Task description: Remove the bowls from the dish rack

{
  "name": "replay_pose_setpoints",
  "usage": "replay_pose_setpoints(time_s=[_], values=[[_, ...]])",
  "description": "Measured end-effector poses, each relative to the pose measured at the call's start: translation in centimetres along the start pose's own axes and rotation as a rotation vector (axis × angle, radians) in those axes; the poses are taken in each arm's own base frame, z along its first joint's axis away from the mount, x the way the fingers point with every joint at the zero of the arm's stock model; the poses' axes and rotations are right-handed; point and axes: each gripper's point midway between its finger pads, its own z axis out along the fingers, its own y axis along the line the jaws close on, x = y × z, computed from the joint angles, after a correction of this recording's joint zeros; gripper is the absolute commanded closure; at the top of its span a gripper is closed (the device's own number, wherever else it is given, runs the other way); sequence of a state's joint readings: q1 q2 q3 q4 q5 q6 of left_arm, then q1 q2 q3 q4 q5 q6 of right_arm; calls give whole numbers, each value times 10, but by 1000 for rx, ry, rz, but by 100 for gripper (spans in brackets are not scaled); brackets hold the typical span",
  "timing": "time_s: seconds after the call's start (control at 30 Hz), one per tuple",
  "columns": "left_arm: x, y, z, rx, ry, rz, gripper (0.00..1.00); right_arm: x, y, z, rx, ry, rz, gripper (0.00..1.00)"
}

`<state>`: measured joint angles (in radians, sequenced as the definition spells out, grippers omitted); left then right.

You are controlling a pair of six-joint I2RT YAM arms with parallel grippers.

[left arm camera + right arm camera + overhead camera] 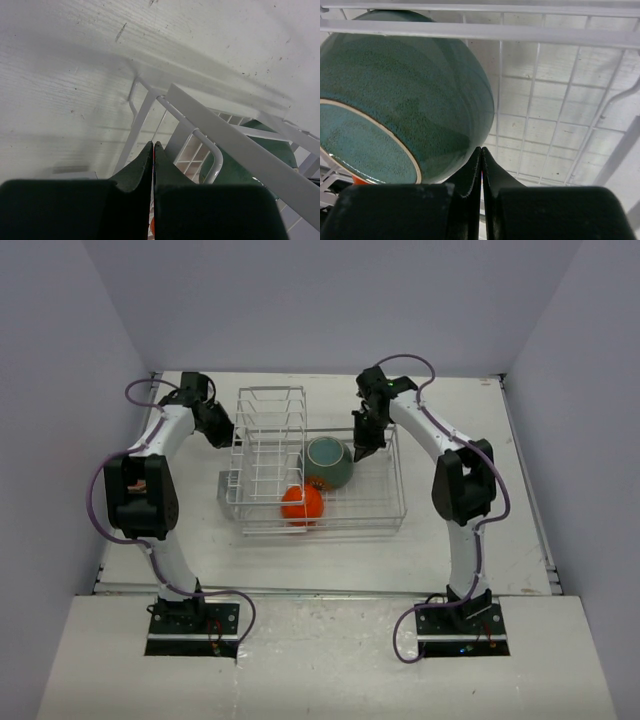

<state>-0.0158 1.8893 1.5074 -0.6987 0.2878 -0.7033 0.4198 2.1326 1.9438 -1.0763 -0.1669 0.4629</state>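
Note:
The white wire dish rack [385, 515] lies mid-table with its tall plate slots [268, 440] at the left end. Inside it a large teal-green bowl [328, 462] leans on its side, and a small orange bowl [302, 503] sits in front of it. My right gripper [362, 452] is shut and empty, its tips right beside the teal bowl's [405, 95] outer wall, above the rack floor [555, 120]. My left gripper [228, 440] is shut and empty, hovering just outside the rack's left corner [150, 97]. Part of the teal bowl [240, 165] shows through the wires.
The white table [500, 540] ends at a raised lip near the arm bases. Grey walls close in on the left, back and right. The rack's top rail [520, 32] runs across beside the right gripper.

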Motion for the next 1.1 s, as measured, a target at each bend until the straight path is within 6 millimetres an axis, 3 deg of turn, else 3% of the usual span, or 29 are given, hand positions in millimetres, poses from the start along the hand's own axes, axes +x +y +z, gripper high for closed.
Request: replay_pose_setpoints(time_s=[0.23,0.53,0.67,1.1], values=[[0,0,2,2,4,-1,100,0,19,16,-84,56,-22,100],[2,1,6,4,17,-4,100,3,97,-4,-357,70,-117,100],[3,1,7,8,22,-4,100,10,119,-11,-477,115,-117,100],[3,-1,8,16,28,-3,100,22,119,-2,-503,169,-68,100]])
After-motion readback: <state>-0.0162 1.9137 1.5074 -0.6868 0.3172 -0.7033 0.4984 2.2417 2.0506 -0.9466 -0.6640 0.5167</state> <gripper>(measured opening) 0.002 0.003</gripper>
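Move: The big green bowl lies about 8 cm left of the right gripper, some 2 cm back and 4 cm lower. The orange bowl is roughly 14 cm left and 11 cm back, 6 cm lower. The upper rack's right edge runs about 13 cm left, level ahead-to-back, a little above. From the left gripper, the green bowl is some 21 cm right, 6 cm back and 4 cm lower. Push the green bowl left under the upper rack with the closed right fingers: dip about 1 cm beside its right side, then sweep some 11 cm left, rising and easing slightly back, and settle a little lower. Swing the fingertips nearly 30 degrees towards the left as you go, ending close by the bowl's foot. ##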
